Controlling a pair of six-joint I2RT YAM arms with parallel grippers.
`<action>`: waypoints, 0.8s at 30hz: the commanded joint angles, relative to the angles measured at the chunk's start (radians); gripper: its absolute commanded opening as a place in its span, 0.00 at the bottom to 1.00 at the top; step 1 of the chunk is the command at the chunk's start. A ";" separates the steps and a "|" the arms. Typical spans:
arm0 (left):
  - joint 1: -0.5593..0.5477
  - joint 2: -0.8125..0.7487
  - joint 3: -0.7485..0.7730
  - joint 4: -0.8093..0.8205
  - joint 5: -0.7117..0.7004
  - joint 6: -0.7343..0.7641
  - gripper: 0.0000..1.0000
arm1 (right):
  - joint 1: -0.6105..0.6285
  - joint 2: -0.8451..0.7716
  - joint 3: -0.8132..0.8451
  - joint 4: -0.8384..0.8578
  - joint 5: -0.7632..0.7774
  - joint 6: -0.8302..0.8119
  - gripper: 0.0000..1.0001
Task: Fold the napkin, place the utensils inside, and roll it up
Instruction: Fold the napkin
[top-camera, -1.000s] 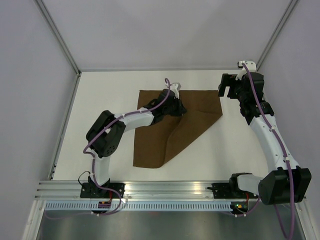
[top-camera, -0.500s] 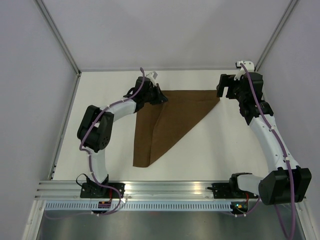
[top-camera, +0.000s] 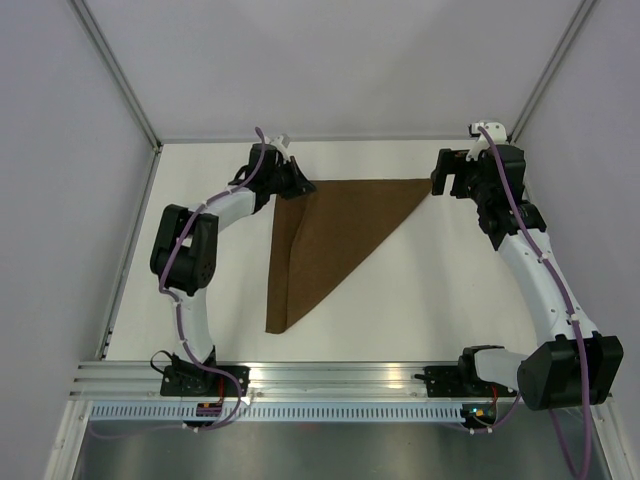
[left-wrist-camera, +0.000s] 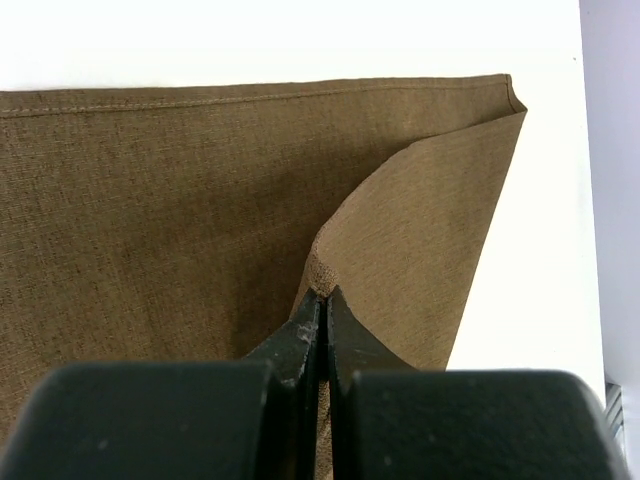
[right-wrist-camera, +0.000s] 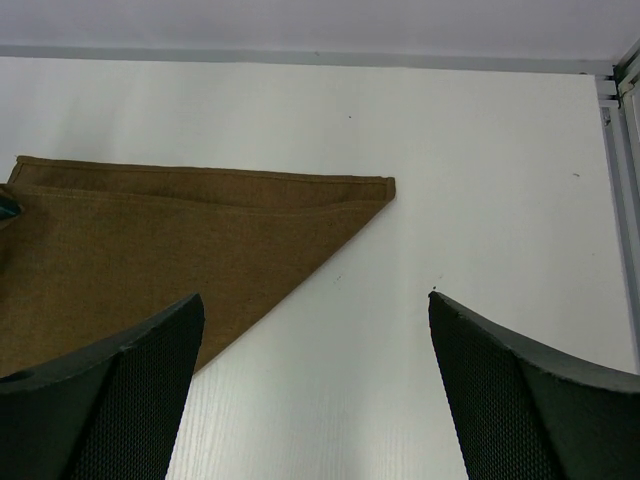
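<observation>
The napkin (top-camera: 325, 235) lies on the white table as a brown triangle, doubled over along a diagonal. My left gripper (top-camera: 303, 187) is at its far left corner, shut on a corner of the upper layer; in the left wrist view the black jaws (left-wrist-camera: 322, 295) pinch that cloth tip above the lower layer of the napkin (left-wrist-camera: 150, 190). My right gripper (top-camera: 438, 177) hovers open just past the napkin's far right corner, its fingers wide apart over bare table (right-wrist-camera: 315, 300), with the napkin (right-wrist-camera: 150, 240) to their left. The utensils are out of view.
The white table (top-camera: 450, 290) is closed in by grey walls on the left, back and right. An aluminium rail (top-camera: 330, 375) carrying both arm bases runs along the near edge.
My left gripper has carried the pinched napkin corner from the middle of the cloth to the far left corner, turning the sheet into a triangle. The right arm has barely moved.
</observation>
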 joint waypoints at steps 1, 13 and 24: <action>0.023 0.022 0.053 -0.017 0.044 -0.035 0.02 | 0.005 -0.015 0.007 -0.013 0.001 -0.003 0.98; 0.082 0.052 0.093 -0.044 0.067 -0.030 0.02 | 0.009 -0.015 0.006 -0.013 -0.002 -0.006 0.98; 0.127 0.091 0.162 -0.097 0.093 -0.012 0.02 | 0.014 -0.012 0.004 -0.011 0.001 -0.006 0.98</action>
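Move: Up ahead of the left hand, which already holds the napkin's near-right corner, lies the far-left corner it is being taken to: about 8 cm forward, 10 cm left and 10 cm down. At the same table level, the far-right corner is some 8 cm ahead and 36 cm right, and the near-left corner roughly 36 cm back and 11 cm left. From the idle right hand, the far-left corner lies about 18 cm ahead, 43 cm left and 26 cm down. Drawing the pinched corner diagonally over the napkin towards its far-left corner, the left hand travels about 5 cm left and 3 cm forward at an easy pace, staying nearly level. The fingers keep shut on the cloth, and the wrist turns only some 5 degrees. ##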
